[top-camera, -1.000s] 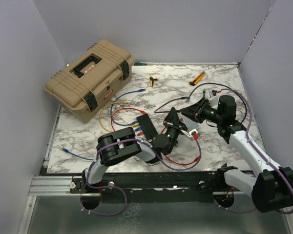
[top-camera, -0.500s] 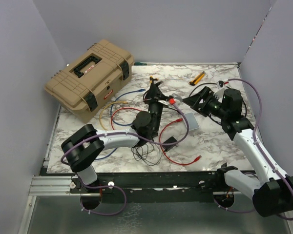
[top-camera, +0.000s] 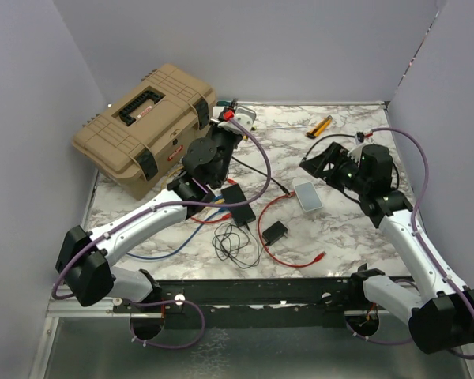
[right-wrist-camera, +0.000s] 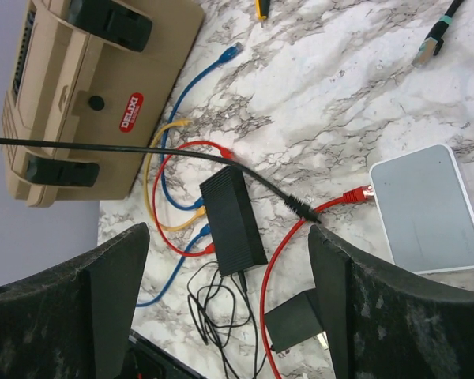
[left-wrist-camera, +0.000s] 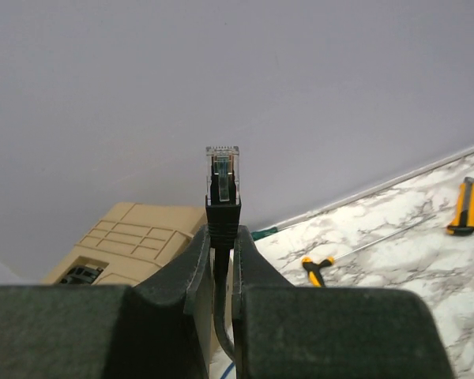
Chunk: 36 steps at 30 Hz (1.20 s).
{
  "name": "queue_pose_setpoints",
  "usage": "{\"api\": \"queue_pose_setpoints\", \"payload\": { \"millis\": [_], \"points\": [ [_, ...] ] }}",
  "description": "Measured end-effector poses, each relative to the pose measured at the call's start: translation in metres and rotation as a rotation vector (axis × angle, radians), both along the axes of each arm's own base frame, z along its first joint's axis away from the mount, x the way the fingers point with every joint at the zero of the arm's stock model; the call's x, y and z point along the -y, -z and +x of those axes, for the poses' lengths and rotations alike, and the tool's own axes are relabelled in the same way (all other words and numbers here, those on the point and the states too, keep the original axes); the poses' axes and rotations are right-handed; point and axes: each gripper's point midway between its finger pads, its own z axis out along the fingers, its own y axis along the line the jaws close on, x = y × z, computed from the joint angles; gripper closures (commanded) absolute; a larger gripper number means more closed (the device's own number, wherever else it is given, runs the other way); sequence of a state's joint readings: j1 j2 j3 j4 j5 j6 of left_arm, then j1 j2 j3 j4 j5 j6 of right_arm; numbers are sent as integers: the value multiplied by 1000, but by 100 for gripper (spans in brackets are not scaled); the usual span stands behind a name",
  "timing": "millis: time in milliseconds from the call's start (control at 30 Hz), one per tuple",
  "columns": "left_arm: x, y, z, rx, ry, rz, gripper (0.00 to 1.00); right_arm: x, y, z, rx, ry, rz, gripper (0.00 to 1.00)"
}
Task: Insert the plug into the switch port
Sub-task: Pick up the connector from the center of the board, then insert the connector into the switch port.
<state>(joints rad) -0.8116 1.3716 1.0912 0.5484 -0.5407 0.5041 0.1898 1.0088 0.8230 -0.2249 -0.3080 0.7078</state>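
Observation:
My left gripper [left-wrist-camera: 221, 237] is shut on a black cable just below its clear plug [left-wrist-camera: 223, 170], which sticks up in front of the grey back wall. In the top view this gripper [top-camera: 233, 118] is raised at the back, beside the tan toolbox [top-camera: 146, 126]. The small white box [top-camera: 307, 195] with the switch port lies flat mid-table. A red plug [right-wrist-camera: 355, 193] sits at the edge of that white box [right-wrist-camera: 426, 209]; I cannot make out the sockets themselves. My right gripper [right-wrist-camera: 229, 260] hangs open and empty above the table, right of the box.
A black box [right-wrist-camera: 233, 217] with red, blue and yellow cables lies left of the white one. A black adapter [right-wrist-camera: 296, 320] and thin wire coil lie nearer. A black cable [right-wrist-camera: 182, 155] crosses the table. A yellow knife [left-wrist-camera: 462, 207] and yellow-handled tool [left-wrist-camera: 314, 268] lie at the back.
My left arm has swung from mid-table to the back left, carrying the plug. The right gripper has opened, drawn back right, and the white box now lies alone.

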Motion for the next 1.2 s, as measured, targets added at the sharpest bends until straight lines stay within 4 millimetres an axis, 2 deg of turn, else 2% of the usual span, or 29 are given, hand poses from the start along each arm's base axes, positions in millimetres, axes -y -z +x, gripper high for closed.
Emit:
{"api": "queue_pose_setpoints", "payload": {
  "millis": [100, 267, 367, 433, 767, 833, 967, 1033, 1200],
  "points": [
    [0, -14, -3, -20, 27, -34, 100, 1, 2, 0, 1, -2, -11, 15],
    [11, -29, 0, -108, 99, -35, 100, 6, 10, 2, 6, 12, -53, 14],
    [19, -27, -4, -171, 169, -41, 100, 11, 14, 4, 5, 28, -79, 14],
    [26, -17, -8, -223, 217, -35, 100, 12, 18, 6, 0, 34, -93, 14],
    [70, 55, -43, -535, 512, -9, 100, 24, 48, 17, -63, 83, -168, 14],
    [79, 74, -47, -599, 554, 5, 100, 28, 57, 18, -80, 97, -191, 14],
    [101, 123, -57, -749, 656, 46, 100, 35, 78, 23, -130, 118, -236, 14],
    [112, 154, -66, -854, 718, 71, 100, 39, 93, 24, -167, 125, -254, 15],
    [128, 214, -72, -1033, 775, 114, 100, 57, 130, 19, -261, 167, -273, 18]
  ]
}}
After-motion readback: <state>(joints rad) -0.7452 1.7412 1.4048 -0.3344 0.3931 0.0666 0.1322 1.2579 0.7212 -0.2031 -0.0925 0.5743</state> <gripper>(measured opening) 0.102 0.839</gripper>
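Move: The left hand holds the black cable's plug high up; the grey box lies about 23 cm to its right, level with it in reach and some 37 cm below. From the right hand that box is roughly 6 cm ahead, 2 cm to the right and 21 cm down. A red plug sits at the box's left side, about 5 cm left of its middle; the black adapter lies around 11 cm left of the box and 13 cm nearer the bases. Still pinching the black plug, the left hand rises some 3 cm, then swings down about 25 cm while going right and back towards the grey box, its fingers tipping steeply down and turning clockwise. The right hand, fingers kept wide open, sinks about 13 cm with a 6 cm shift right, closing in above the same box and touching nothing. ##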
